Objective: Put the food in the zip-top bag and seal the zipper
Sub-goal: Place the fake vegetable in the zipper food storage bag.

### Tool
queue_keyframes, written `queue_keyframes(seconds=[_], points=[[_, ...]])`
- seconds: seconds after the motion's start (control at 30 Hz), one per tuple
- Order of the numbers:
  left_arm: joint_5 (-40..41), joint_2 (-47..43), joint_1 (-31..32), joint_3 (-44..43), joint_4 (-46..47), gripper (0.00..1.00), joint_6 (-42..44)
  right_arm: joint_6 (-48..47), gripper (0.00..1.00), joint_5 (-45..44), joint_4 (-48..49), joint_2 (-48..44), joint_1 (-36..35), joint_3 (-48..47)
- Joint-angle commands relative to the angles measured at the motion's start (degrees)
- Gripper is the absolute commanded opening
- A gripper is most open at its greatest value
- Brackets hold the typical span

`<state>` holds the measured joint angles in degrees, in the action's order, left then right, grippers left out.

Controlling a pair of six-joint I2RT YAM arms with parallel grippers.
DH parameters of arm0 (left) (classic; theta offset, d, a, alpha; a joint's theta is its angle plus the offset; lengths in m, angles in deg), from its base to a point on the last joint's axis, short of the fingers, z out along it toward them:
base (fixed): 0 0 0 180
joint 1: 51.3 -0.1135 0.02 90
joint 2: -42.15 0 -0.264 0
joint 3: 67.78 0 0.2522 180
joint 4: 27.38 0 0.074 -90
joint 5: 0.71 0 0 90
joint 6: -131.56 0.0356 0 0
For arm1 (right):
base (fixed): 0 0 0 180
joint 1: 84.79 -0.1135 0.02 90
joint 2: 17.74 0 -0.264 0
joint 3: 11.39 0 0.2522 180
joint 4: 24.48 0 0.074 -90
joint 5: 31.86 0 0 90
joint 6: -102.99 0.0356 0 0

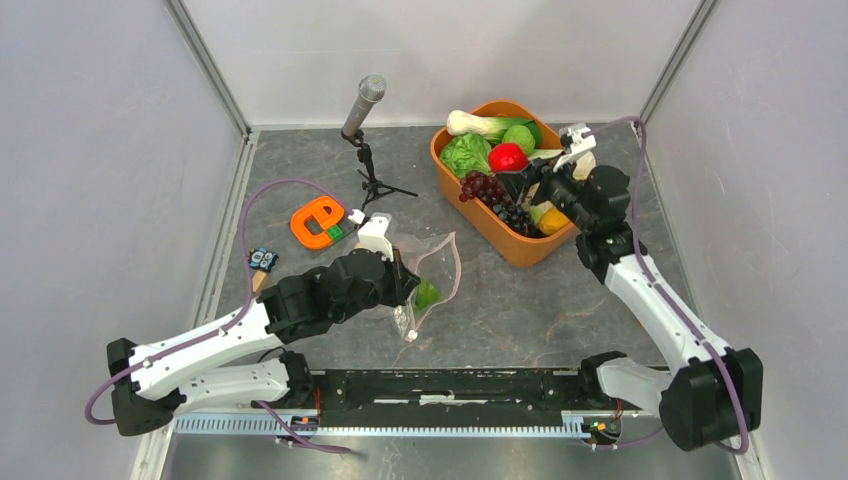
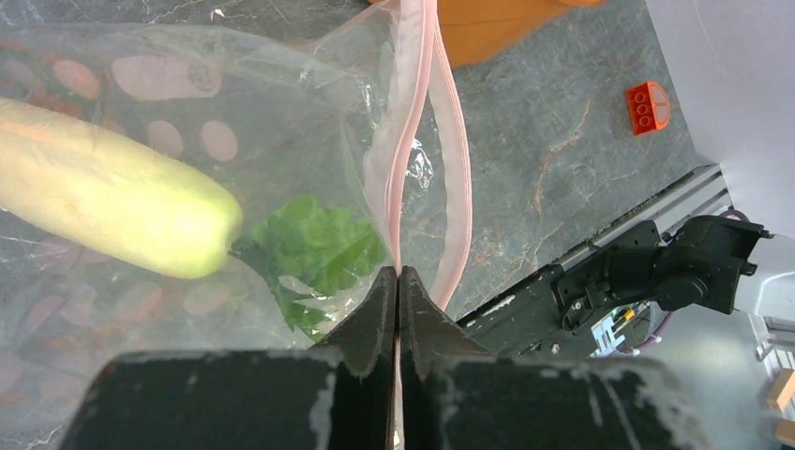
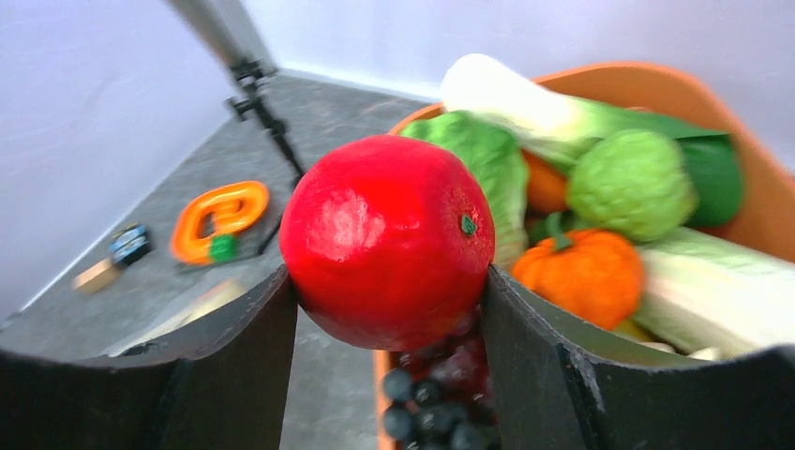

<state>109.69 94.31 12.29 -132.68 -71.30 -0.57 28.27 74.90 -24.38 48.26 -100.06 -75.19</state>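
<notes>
The clear zip-top bag (image 1: 440, 262) lies at the table's middle, mouth open. My left gripper (image 1: 405, 285) is shut on one side of its pinkish zipper (image 2: 412, 141), the strip pinched between the jaws (image 2: 398, 272). Inside the bag lies a pale long vegetable (image 2: 103, 202) with green leaves (image 2: 314, 248). My right gripper (image 1: 515, 165) hovers over the orange tub (image 1: 520, 250), shut on a round red fruit (image 3: 384, 234) that fills the gap between its jaws (image 3: 389, 277). More food stays in the tub: purple grapes (image 1: 485, 187), a lettuce (image 1: 465, 153), an orange pumpkin (image 3: 581, 272).
A microphone on a small tripod (image 1: 365, 100) stands at the back, left of the tub. An orange toy block (image 1: 318, 221) and a small blue-and-wood piece (image 1: 263, 260) lie left of the bag. Grey walls close in the table on three sides.
</notes>
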Motion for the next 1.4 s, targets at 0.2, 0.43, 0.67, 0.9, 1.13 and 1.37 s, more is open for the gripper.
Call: queue_keyframes(seconds=[0.2,0.43,0.67,0.9,1.13,1.37], points=[[0.6,-1.0,-0.2,-0.2,2.2,0.02,0.5,6.2,0.53,20.9,10.3,-12.1,-3.2,11.7],[1.0,-0.9,-0.2,-0.5,2.6,0.02,0.8,2.4,0.53,28.9,7.3,-15.1,-9.5,16.1],[1.2,-1.5,-0.1,-0.5,3.2,0.02,1.3,-1.1,0.54,29.9,3.9,-15.3,-14.7,19.6],[-0.1,-1.4,-0.2,-0.1,4.0,0.02,1.7,-4.9,0.54,27.1,-0.2,-11.2,-19.0,17.8],[-3.4,-1.3,-0.2,0.2,6.5,0.02,2.6,-5.6,0.53,15.0,-0.6,-8.0,-24.9,15.5],[-5.5,-1.1,-0.1,-1.9,6.9,0.02,2.9,-10.0,0.65,-0.2,-3.3,-3.9,-32.2,10.9]])
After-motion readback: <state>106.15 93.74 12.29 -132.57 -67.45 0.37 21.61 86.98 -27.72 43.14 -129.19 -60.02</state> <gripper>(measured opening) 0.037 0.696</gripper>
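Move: The right gripper holds the tomato over the basket; the bag mouth it is bound for lies roughly 19 cm back, 14 cm left and 13 cm below. The grapes sit some 3 cm ahead, 4 cm left and 11 cm down, the orange pumpkin 7 cm ahead, 3 cm right and 10 cm down. From the left gripper, which pinches the bag's zip edge, the mouth is about 3 cm ahead, 4 cm right, 6 cm down. Carry the tomato with the right gripper back and left out of the basket area, about 20 cm back and 14 cm left, level first and then sinking some 10 cm into the bag mouth, swinging the hand roughly 45 degrees counter-clockwise; keep the grip shut on it. Keep the left gripper pinching the zip edge, letting it rise and shift right a little. ##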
